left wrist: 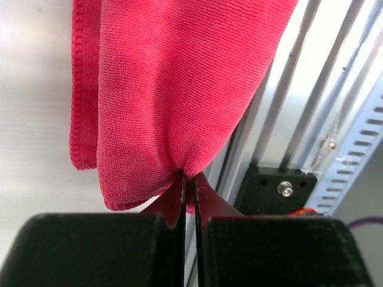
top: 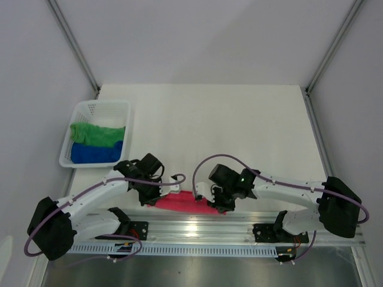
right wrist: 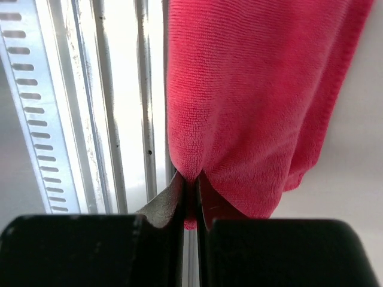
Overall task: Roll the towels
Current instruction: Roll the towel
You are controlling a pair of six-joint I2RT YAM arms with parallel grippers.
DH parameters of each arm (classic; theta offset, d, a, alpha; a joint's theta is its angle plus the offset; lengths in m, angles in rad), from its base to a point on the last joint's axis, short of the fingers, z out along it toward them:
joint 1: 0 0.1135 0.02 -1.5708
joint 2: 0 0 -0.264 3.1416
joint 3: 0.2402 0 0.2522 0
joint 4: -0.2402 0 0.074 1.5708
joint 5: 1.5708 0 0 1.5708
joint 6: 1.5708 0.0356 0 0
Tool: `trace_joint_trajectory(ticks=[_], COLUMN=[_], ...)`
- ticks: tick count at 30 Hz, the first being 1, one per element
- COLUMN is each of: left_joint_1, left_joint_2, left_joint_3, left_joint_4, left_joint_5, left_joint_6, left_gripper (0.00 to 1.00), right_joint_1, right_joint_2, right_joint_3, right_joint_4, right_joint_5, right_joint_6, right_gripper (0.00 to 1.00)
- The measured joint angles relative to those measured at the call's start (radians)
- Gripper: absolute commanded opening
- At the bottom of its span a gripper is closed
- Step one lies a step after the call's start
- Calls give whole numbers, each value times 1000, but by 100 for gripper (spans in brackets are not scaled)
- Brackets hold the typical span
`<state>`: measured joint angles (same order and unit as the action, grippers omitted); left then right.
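Observation:
The pink-red towel [top: 182,202] lies bunched in a long strip along the table's near edge, between both arms. My left gripper [top: 148,196] is shut on its left end, and the cloth [left wrist: 173,89] puckers where the jaws pinch it at the tips [left wrist: 190,177]. My right gripper [top: 216,200] is shut on the right end, with the towel's fabric [right wrist: 251,95] gathered into the jaws [right wrist: 191,179]. A green towel [top: 97,133] and a blue towel [top: 96,152] lie rolled in the white basket [top: 90,108] at the back left.
An aluminium rail [top: 209,230] with slotted cable duct runs along the near edge, right under the pink-red towel, seen close in both wrist views [left wrist: 335,119] [right wrist: 90,107]. White table surface [top: 227,131] stretches beyond the arms.

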<state>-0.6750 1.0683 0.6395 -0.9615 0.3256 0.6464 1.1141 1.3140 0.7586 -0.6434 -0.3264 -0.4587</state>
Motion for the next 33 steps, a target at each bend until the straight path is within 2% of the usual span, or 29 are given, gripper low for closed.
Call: trace_joint_trajectory(ticks=[3, 8, 11, 12, 13, 15, 19, 25, 33], left_joint_1=[41, 151, 204, 220, 233, 255, 275, 262, 101], left_joint_2=[30, 192, 284, 310, 331, 352, 336, 193, 84], left_joint_3=[23, 127, 188, 205, 220, 242, 258, 237, 91], left_joint_4=[-38, -77, -102, -109, -114, -128, -160, -161, -51], left_joint_5=[31, 82, 115, 126, 133, 158, 197, 219, 142], left_joint_6=[27, 84, 116, 124, 134, 154, 196, 238, 224], left_gripper=[1, 4, 14, 26, 33, 41, 50, 57, 60], right_joint_1=[-86, -206, -257, -270, -284, -308, -332, -362, -392], right_joint_2=[17, 151, 238, 263, 288, 334, 374, 375, 379], right_joint_3=[28, 129, 164, 168, 171, 181, 194, 207, 214], right_joint_4=[-26, -77, -94, -97, -103, -115, -129, -145, -148], right_joint_5=[-86, -183, -223, -239, -254, -286, -328, -370, -396], right_joint_6=[-19, -31, -32, -32, -32, -32, -32, -34, -32], right_gripper=[2, 3, 3, 3, 3, 2, 1, 0, 0])
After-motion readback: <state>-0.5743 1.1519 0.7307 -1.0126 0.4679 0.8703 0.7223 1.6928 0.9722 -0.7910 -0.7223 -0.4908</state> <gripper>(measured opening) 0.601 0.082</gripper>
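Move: The left hand grips the red towel's near left corner, the right hand its near right one, both a few centimetres over the table. The towel's middle lies about 15 cm right of the left hand and 2 cm ahead; from the right hand, 14 cm left and 3 cm ahead. The basket's middle is some 20 cm left of the left hand and 26 cm ahead. Both hands carry the red towel forward about 4 cm; left lets go, rises and draws back; right keeps pinching. ##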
